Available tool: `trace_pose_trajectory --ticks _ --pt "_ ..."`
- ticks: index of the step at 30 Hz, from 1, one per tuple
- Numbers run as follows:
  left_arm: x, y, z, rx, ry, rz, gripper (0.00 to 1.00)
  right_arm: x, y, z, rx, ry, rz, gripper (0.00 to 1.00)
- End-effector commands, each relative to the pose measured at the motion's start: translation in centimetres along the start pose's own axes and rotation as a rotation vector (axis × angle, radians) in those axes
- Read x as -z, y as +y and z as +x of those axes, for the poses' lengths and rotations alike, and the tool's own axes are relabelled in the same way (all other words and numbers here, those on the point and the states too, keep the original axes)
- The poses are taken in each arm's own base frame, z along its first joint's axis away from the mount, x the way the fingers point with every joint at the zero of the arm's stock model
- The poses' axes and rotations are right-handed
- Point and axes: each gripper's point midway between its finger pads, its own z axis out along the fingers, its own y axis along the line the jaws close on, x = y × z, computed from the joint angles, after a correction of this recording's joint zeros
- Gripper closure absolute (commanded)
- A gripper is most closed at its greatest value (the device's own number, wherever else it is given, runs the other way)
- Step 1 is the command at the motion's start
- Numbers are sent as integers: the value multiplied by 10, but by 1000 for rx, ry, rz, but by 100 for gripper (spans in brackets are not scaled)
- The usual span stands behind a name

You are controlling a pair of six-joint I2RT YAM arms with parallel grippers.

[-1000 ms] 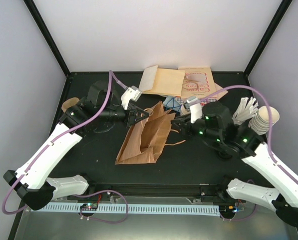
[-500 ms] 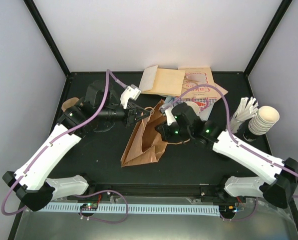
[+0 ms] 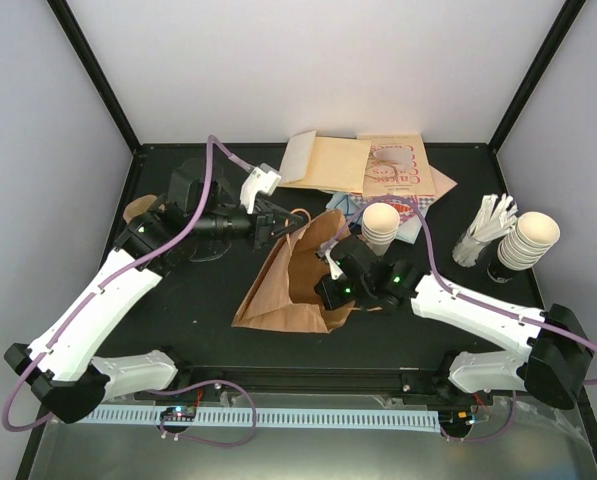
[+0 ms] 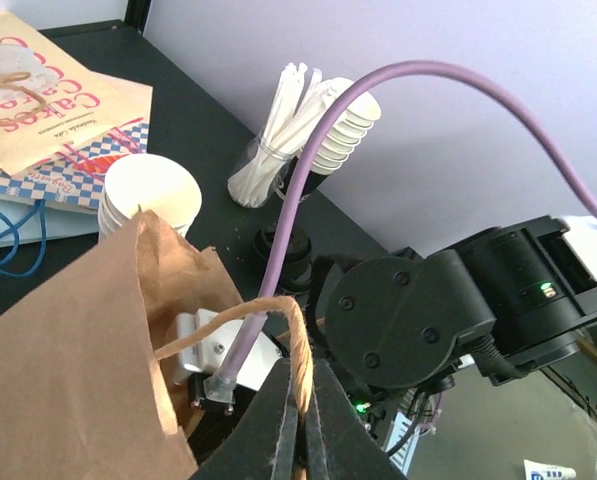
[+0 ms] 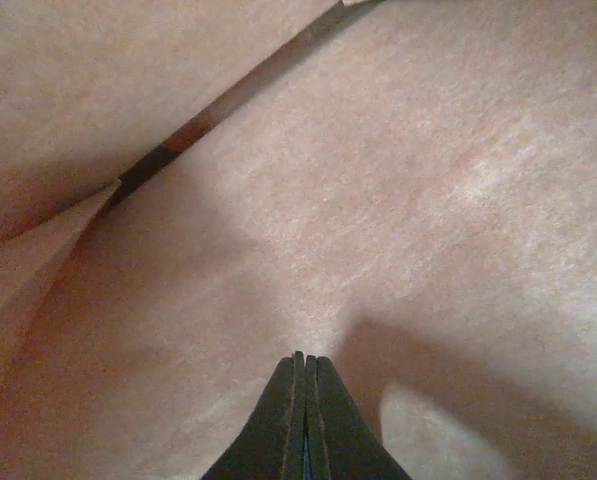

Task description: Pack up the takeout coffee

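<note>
A brown paper bag (image 3: pixel 283 290) lies in the middle of the table with its mouth raised toward the back. My left gripper (image 3: pixel 281 222) is shut on the bag's twine handle (image 4: pixel 278 310), which runs down between the jaws of the left gripper (image 4: pixel 300 405). My right arm (image 3: pixel 363 280) reaches into the bag from the right. Its gripper (image 5: pixel 306 358) is shut with nothing in it, facing the bag's inner paper wall (image 5: pixel 428 200). The takeout coffee is hidden or out of view.
A nested stack of lidless cream cups (image 3: pixel 381 225) stands just behind the right wrist. Another cup stack (image 3: pixel 530 240) and a holder of white stirrers (image 3: pixel 488 225) stand at the right. Printed and plain paper bags (image 3: pixel 398 170) lie at the back.
My right arm swung left from beside the cup stack and pushed its gripper, shut now, into the bag. The bag's mouth has risen and spread. The left gripper kept hold of the handle.
</note>
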Motion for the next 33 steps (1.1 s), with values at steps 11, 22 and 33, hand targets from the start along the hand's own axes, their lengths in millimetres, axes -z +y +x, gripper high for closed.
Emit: trace_pose_trajectory --ticks 11,22,33 --pt "12 -49 -17 -27 -79 243 98 -11 34 -14 -40 -15 -158 99" --pt "8 -66 -10 -41 -66 334 98 -16 29 -39 -268 -75 -104 99" --pt "23 -90 -29 -111 -133 401 98 -24 35 -41 -402 0 -92 99"
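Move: Inside the open paper bag, the right hand's shut fingers have the bag's middle about 5 cm to their left, roughly level fore and aft and 3 cm higher. The left hand already grips one twisted handle, with the bag's middle some 20 cm below and 2 cm back. From the right hand, the near cup stack stands about 18 cm ahead, 12 cm right and 8 cm lower; the black lids lie 4 cm ahead, 27 cm right and 13 cm lower. Reaching farther left inside the bag, the right hand works its shut fingers about 5 cm across, then also a little forward and up, turning some 20 degrees with its wrist close among the paper walls. Meanwhile the left hand keeps its pinch on the handle and draws it back and up, about 4 cm each, and a little right towards the other arm, its fingers swinging back and tipping up. ##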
